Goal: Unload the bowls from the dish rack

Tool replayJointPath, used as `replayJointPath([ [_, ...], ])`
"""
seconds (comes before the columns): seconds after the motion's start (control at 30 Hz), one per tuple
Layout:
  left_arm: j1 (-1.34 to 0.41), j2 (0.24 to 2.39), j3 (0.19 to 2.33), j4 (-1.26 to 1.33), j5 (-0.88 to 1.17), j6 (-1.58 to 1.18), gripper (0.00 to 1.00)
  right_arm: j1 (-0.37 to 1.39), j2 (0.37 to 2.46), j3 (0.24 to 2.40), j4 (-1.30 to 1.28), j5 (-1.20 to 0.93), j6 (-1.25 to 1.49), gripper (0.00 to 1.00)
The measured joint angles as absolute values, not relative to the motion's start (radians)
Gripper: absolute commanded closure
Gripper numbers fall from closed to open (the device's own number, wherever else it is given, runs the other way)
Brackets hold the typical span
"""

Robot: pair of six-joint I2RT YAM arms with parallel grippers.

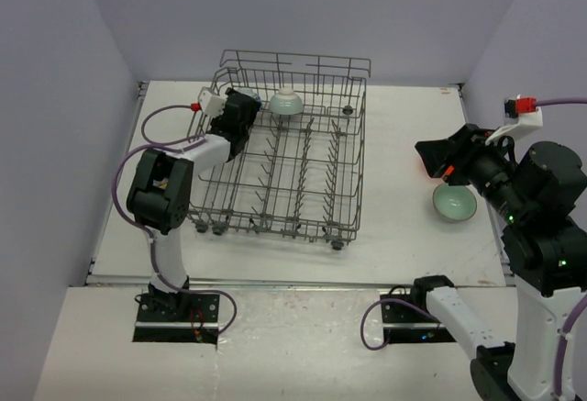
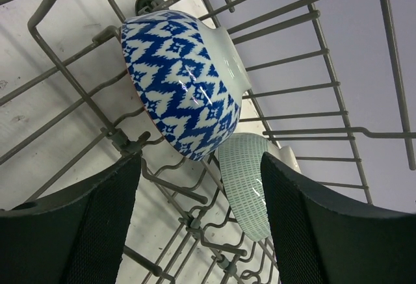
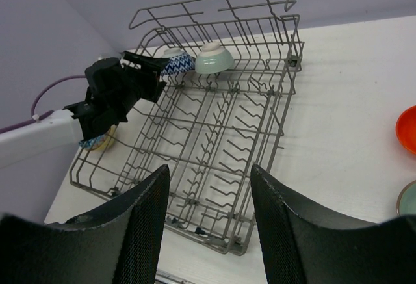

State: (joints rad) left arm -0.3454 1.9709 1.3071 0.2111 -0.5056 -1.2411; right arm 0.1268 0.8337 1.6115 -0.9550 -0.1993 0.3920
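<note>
The grey wire dish rack (image 1: 353,158) stands mid-table. In its far-left corner a blue-and-white bowl (image 2: 182,82) leans on its side against the tines. A pale mint bowl (image 2: 246,183) stands on edge just to the right of it. My left gripper (image 2: 201,232) is open inside that corner, just short of both bowls and touching neither. From above, the mint bowl (image 1: 286,101) shows beside the left gripper (image 1: 240,112). My right gripper (image 1: 431,155) hovers open and empty over the table to the right of the rack. Another mint bowl (image 1: 455,203) sits on the table below it, and an orange-red bowl (image 3: 408,128) lies close by.
A yellowish bowl (image 3: 97,142) sits on the table left of the rack, partly hidden by the left arm (image 3: 39,134). The rack's tall wire sides (image 3: 214,11) and upright tines (image 3: 253,128) surround the left gripper. Purple walls close in the table on three sides.
</note>
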Motion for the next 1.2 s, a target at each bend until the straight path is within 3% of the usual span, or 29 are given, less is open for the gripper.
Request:
replayJointPath([
  [0.63, -0.351, 2.109, 1.365, 0.419, -0.529, -1.182, 0.24, 0.157, 0.842, 1.61, -0.958, -0.204, 0.384, 0.46],
  [0.73, -0.352, 2.109, 1.343, 0.472, -0.528, -1.173, 0.28, 0.165, 0.842, 1.61, -0.959, -0.204, 0.381, 0.46],
  [0.83, -0.353, 2.109, 1.32, 0.529, -0.527, -1.164, 0.39, 0.172, 0.848, 1.619, -0.966, -0.204, 0.38, 0.46],
  [1.2, -0.354, 2.121, 1.266, 0.702, -0.525, -1.124, 0.5, 0.202, 0.855, 1.673, -0.974, -0.206, 0.38, 0.46],
])
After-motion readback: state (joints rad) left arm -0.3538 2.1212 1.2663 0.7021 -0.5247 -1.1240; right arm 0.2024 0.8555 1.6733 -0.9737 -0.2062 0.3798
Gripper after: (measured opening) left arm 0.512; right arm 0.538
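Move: The blue-and-white bowl leans in the back of the rack, its middle about 6 cm ahead of the left hand, some 4 cm to its left and a couple of centimetres lower. The pale green bowl stands about 6 cm ahead and 8 cm to the right at much the same height; the rack's back rail runs roughly 12 cm straight ahead. From the raised right hand the blue bowl lies about 41 cm ahead, 38 cm left and 33 cm below. Forward by about 3.5 cm, dipping a little and then rising again, the left hand brings its open fingers to the near right edge of the blue-and-white bowl, one finger on the rim's underside and the other outside the wall. With the reach nearly done, the fingertips tilt up, some 15 degrees in all, and the fingers close from three quarters to about half open, without a clear pinch yet. ##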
